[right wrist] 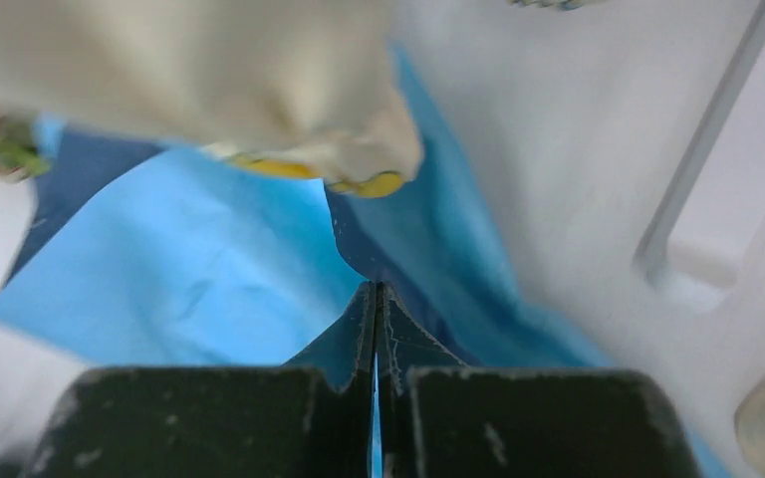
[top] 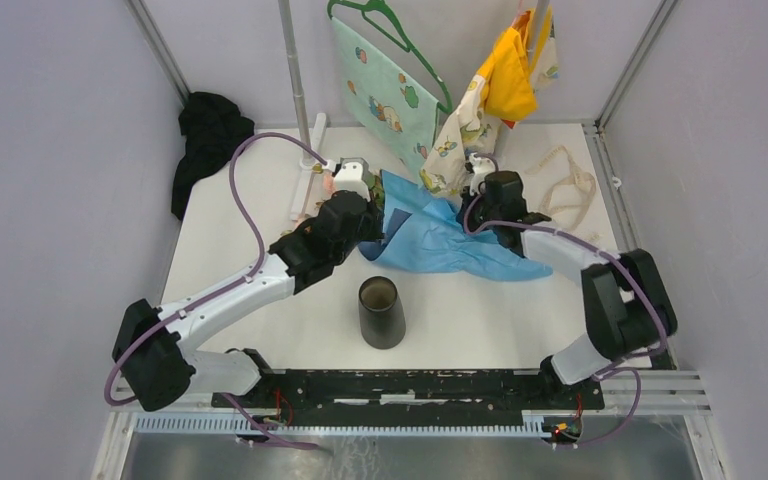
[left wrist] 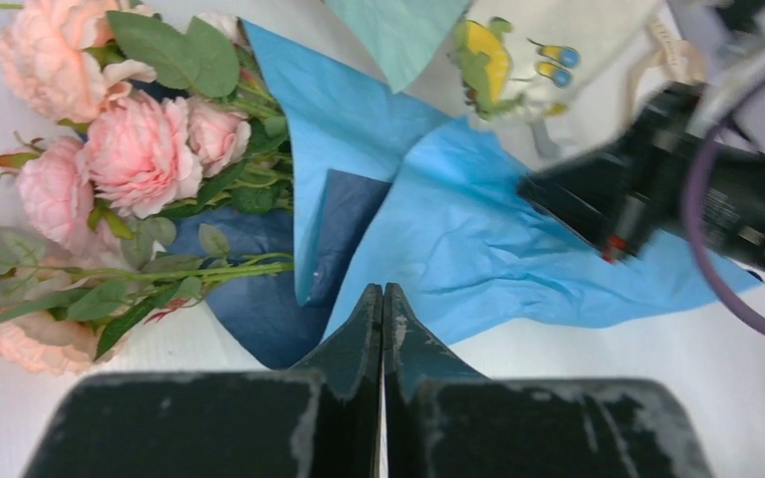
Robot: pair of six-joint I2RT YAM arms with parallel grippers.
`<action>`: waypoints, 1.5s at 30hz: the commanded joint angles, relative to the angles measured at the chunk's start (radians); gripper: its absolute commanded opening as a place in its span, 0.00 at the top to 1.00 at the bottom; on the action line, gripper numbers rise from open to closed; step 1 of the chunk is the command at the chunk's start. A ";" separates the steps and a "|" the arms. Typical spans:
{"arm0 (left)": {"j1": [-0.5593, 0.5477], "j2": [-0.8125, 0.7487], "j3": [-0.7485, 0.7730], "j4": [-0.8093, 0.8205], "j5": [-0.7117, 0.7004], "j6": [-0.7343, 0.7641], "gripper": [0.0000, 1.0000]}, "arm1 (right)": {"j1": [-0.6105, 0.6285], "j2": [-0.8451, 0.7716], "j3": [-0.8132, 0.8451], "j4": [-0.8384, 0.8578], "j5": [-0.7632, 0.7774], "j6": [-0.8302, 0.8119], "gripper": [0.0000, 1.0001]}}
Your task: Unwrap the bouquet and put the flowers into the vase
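Note:
The bouquet lies opened at the back of the table. Its light-blue and dark-blue wrapping paper (top: 440, 240) (left wrist: 478, 249) (right wrist: 189, 279) is crumpled. The pink flowers (left wrist: 139, 149) (top: 329, 184) rest at the paper's left end, green stems across the dark sheet. My left gripper (top: 380, 215) (left wrist: 382, 291) is shut, tips well above the wrapping paper; a pinch does not show. My right gripper (top: 475, 212) (right wrist: 375, 287) is shut at the middle of the paper's back edge, blue showing between its jaws. The black vase (top: 381, 312) stands upright in front, apart from both grippers.
A black cloth heap (top: 205, 140) sits at the back left. A pale green patterned cloth (top: 385, 90), a cream printed cloth (top: 455, 140) and a yellow garment (top: 508, 75) hang over the back. A cream net bag (top: 560, 185) lies back right. A metal pole (top: 295, 70) stands behind the flowers.

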 commanded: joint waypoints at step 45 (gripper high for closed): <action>-0.002 0.320 0.036 0.235 0.436 0.032 0.98 | 0.304 -0.568 0.058 -0.402 0.693 -0.032 0.66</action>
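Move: The right hand already pinches the far edge of the blue wrapping paper, some 3 cm above the table; the paper's middle is roughly 2 cm back and 1 cm left, and the vase about 19 cm back and 16 cm left. From the shut left hand, the paper's middle lies about 7 cm ahead, 14 cm right and 18 cm below, the flowers some 12 cm ahead, 8 cm left and 16 cm below, and the vase 12 cm back, directly in line and 9 cm below. The right hand draws the pinched edge back towards the robot, about 24 cm in an arc that first lifts and then sinks low over the front of the table right of the vase, opens to let the paper go, then climbs steeply by some 20 cm while going forward about 13 cm and a little right, back over the sheet. The left hand, fingers kept shut, sinks about 12 cm, late on also swinging some 7 cm right over the paper and tipping its fingers farther down; whether it touches the sheet can't be seen. ##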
